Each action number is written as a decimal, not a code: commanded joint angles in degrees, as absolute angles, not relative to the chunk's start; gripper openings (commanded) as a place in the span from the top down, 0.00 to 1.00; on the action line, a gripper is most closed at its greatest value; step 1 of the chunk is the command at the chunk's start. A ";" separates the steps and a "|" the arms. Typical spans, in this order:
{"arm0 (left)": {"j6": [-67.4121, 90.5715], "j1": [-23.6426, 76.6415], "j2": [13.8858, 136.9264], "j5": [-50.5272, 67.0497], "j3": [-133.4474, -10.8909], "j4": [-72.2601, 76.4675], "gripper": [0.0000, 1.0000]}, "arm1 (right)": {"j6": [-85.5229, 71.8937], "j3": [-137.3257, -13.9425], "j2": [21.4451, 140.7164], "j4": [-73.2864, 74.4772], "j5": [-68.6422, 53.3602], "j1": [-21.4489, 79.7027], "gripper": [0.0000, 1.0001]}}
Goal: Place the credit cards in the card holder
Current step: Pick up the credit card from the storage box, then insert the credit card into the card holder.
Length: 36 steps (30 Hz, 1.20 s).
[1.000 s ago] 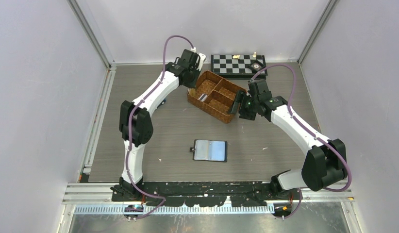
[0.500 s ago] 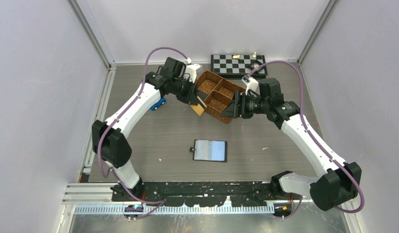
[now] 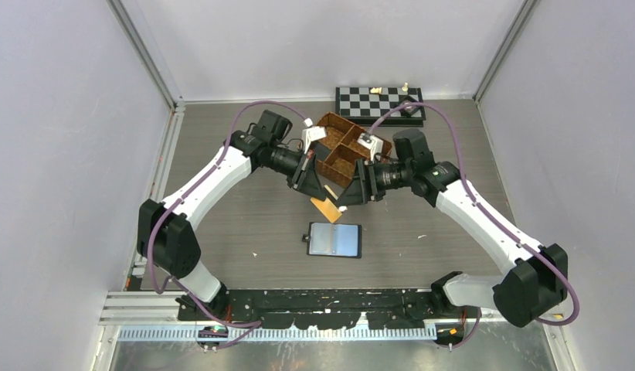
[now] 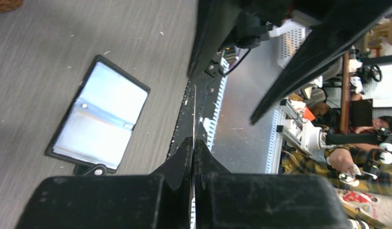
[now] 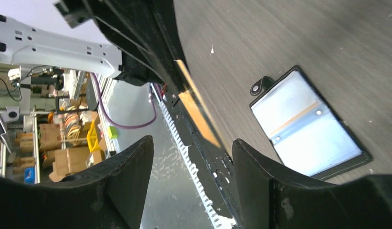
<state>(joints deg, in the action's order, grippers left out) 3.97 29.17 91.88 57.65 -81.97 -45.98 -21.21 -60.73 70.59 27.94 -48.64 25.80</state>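
The card holder (image 3: 334, 239) lies open and flat on the table, pale sleeves up, and also shows in both wrist views (image 4: 98, 119) (image 5: 308, 124). My left gripper (image 3: 316, 192) is shut on a tan-orange credit card (image 3: 326, 209), which hangs in the air just beyond the holder's far edge. The left wrist view shows that card edge-on as a thin line (image 4: 194, 114) pinched at the left gripper (image 4: 194, 143). My right gripper (image 3: 351, 193) faces it from the right, open and holding nothing. The card (image 5: 199, 114) hangs ahead of the right gripper (image 5: 191, 143), apart from its fingers.
A brown wicker divided basket (image 3: 334, 118) stands behind both grippers, partly covered by the wrists. A chessboard (image 3: 380, 100) with a few pieces lies against the back wall. The arm bases and a metal rail run along the near edge.
My left gripper has lifted the tan-orange card out of the basket and carried it toward the card holder. My right gripper swung left from the basket's side to face it.
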 commanded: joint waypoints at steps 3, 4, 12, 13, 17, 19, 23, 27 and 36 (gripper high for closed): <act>2.46 29.44 88.88 67.02 -82.10 -45.64 1.00 | -19.41 -62.32 73.22 28.65 -49.44 28.98 0.38; 2.27 29.56 88.94 67.46 -82.18 -45.88 1.00 | -19.47 -62.31 73.43 28.61 -49.32 29.15 0.39; 1.44 30.24 89.16 64.86 -81.74 -47.27 0.95 | -23.69 -61.96 74.35 24.75 -48.84 30.76 0.86; 1.99 30.33 88.87 62.92 -81.43 -47.04 0.84 | -24.36 -61.70 74.36 24.67 -47.74 30.73 0.97; 7.79 30.41 85.04 45.24 -76.22 -41.49 0.41 | -29.69 -58.43 74.63 26.43 -36.11 30.72 1.00; 12.50 30.41 82.66 35.77 -71.59 -37.26 0.33 | -32.53 -55.39 75.68 26.24 -34.02 30.63 0.99; 20.80 30.41 80.86 24.24 -64.02 -33.20 0.28 | -38.92 -47.44 76.17 20.78 -33.37 30.65 1.00; 27.22 30.39 79.56 20.76 -56.74 -29.04 0.27 | -43.53 -41.22 75.97 15.80 -32.00 30.66 0.99; 31.85 31.23 82.04 22.85 -50.43 -21.45 0.33 | -47.55 -34.80 79.46 6.95 -34.63 30.66 0.99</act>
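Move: The credit card is pinched in the left fingers, its middle about 3 cm right of that hand, 1 cm back and 2 cm below. From the open right hand the card lies some 4 cm left, 1 cm back and 2 cm lower. The open card holder lies about 5 cm back, 3 cm left and 22 cm below the right hand; the storage box's middle is some 20 cm ahead, level sideways and 20 cm below it. Easing left and down about 3 cm, the right hand shuts its fingers on the free part of the credit card while the left, drifting slightly back and up, then opens and lets go. Both then sink towards the card holder, the right some 16 cm with the card, coming back slightly and tipping its fingers down; the left swings away leftward, turning counter-clockwise. ##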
